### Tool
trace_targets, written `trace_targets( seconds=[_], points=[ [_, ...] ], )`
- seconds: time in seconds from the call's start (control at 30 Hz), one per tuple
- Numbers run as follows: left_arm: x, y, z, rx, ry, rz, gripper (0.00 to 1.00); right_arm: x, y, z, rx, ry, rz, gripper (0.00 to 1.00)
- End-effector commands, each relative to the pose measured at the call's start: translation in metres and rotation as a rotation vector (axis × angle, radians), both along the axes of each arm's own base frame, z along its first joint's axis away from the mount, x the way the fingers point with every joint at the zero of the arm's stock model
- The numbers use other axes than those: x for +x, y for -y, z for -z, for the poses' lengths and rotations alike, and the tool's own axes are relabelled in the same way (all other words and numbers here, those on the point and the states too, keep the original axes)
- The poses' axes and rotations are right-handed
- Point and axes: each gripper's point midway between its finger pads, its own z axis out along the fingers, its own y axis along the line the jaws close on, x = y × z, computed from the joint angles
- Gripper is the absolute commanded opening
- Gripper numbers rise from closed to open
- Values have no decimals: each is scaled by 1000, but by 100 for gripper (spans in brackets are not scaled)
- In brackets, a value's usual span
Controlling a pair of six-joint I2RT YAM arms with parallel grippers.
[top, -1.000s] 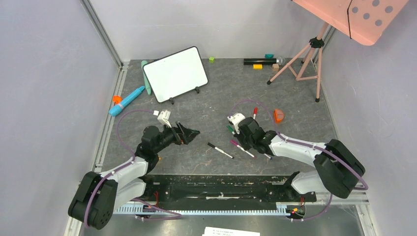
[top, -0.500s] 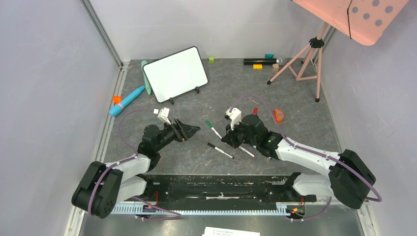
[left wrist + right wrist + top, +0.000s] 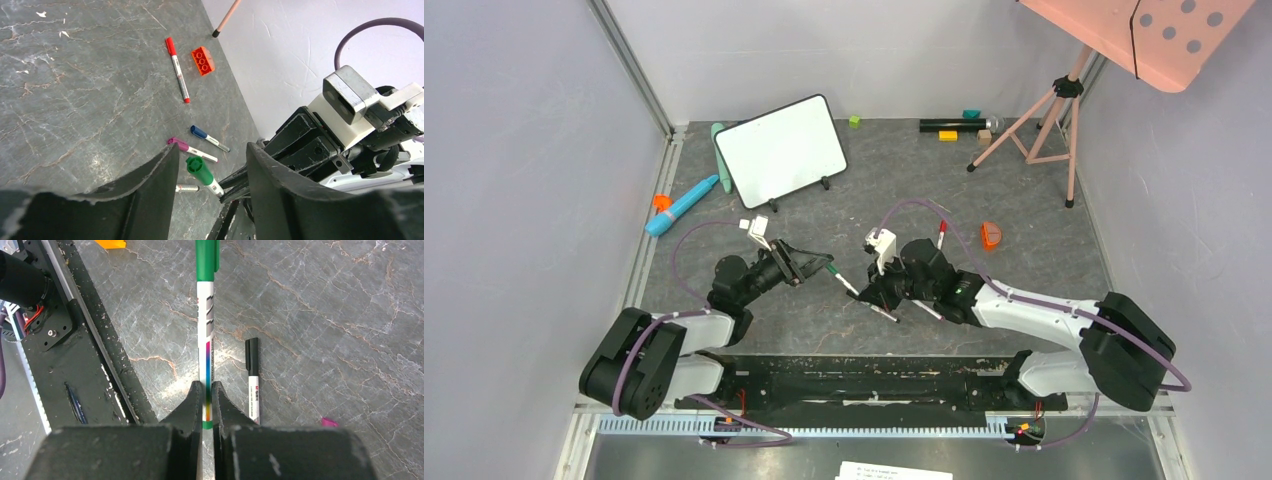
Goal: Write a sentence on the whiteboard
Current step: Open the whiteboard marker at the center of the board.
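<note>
The whiteboard (image 3: pixel 781 150) stands tilted at the back left. Its face is blank and the sentence does not show. My right gripper (image 3: pixel 205 395) is shut on the lower barrel of a green-capped marker (image 3: pixel 205 340), held above the table. In the top view that marker (image 3: pixel 842 280) points left toward my left gripper (image 3: pixel 824 268). In the left wrist view the marker's green cap (image 3: pixel 199 170) sits between my left fingers (image 3: pixel 165 175), with a gap on each side. The left gripper (image 3: pixel 212 170) is open.
A black marker (image 3: pixel 253 380) lies just right of the held one. A red marker (image 3: pixel 177 70), an orange brick (image 3: pixel 202 60), a blue marker (image 3: pixel 209 139) and a pink marker (image 3: pixel 191 149) lie on the table. A tripod (image 3: pixel 1044 115) with a pink dotted panel (image 3: pixel 1164 35) stands back right. A teal tube (image 3: pixel 682 205) lies left.
My right arm has lifted the green marker and carried it left to the left gripper. The left jaws have narrowed around the cap end.
</note>
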Motion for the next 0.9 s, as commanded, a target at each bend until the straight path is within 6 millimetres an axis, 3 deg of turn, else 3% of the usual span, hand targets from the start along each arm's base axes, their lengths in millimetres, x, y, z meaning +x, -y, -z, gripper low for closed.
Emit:
trace_targets(
  seconds=[0.0,0.2,0.47,0.57,0.6,0.67,0.77,0.87],
  points=[
    [-7,7,-15,-47,35,56,56,7,-20,-31,87,56,-19,0],
    [-8,10,-14,-49,32,81,50,6,-23,-35,95,62,-28,0],
    [-10,16,-14,-58,28,124,30,7,-26,-33,92,62,-34,0],
    [-10,16,-15,-66,34,126,12,7,-25,-33,89,64,-32,0],
    [-10,16,-15,-68,35,126,6,8,-25,-34,89,66,-28,5],
    [-10,15,-17,-78,37,121,2,8,-21,-36,96,76,-6,37],
    [-9,13,-22,-125,27,97,2,9,-13,-49,165,118,38,46],
    [-6,10,-35,-228,-32,66,2,11,-6,-69,281,132,117,63]
  ],
)
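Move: The right gripper already holds the green marker near its tail, the cap some 6 cm to that hand's left, 5 cm ahead and 4 cm higher. From the open left gripper the cap is only about 2 cm to the right, 1 cm back and 1 cm below. The black marker lies on the table, some 9 cm to the right of the left hand, 8 cm back and 15 cm below; from the right hand it is 2 cm back, 1 cm right and 10 cm down. The magenta marker is 11 cm right, 1 cm back and 10 cm below the right hand. Close the left gripper on the green cap while easing the hand about 1.5 cm right and back, first dipping slightly, then rising again at the end. Feed the marker to it by moving the right hand about 1 cm left and up, hold still, and once the cap is pinched open the right fingers about halfway, lifting that hand another centimetre. ##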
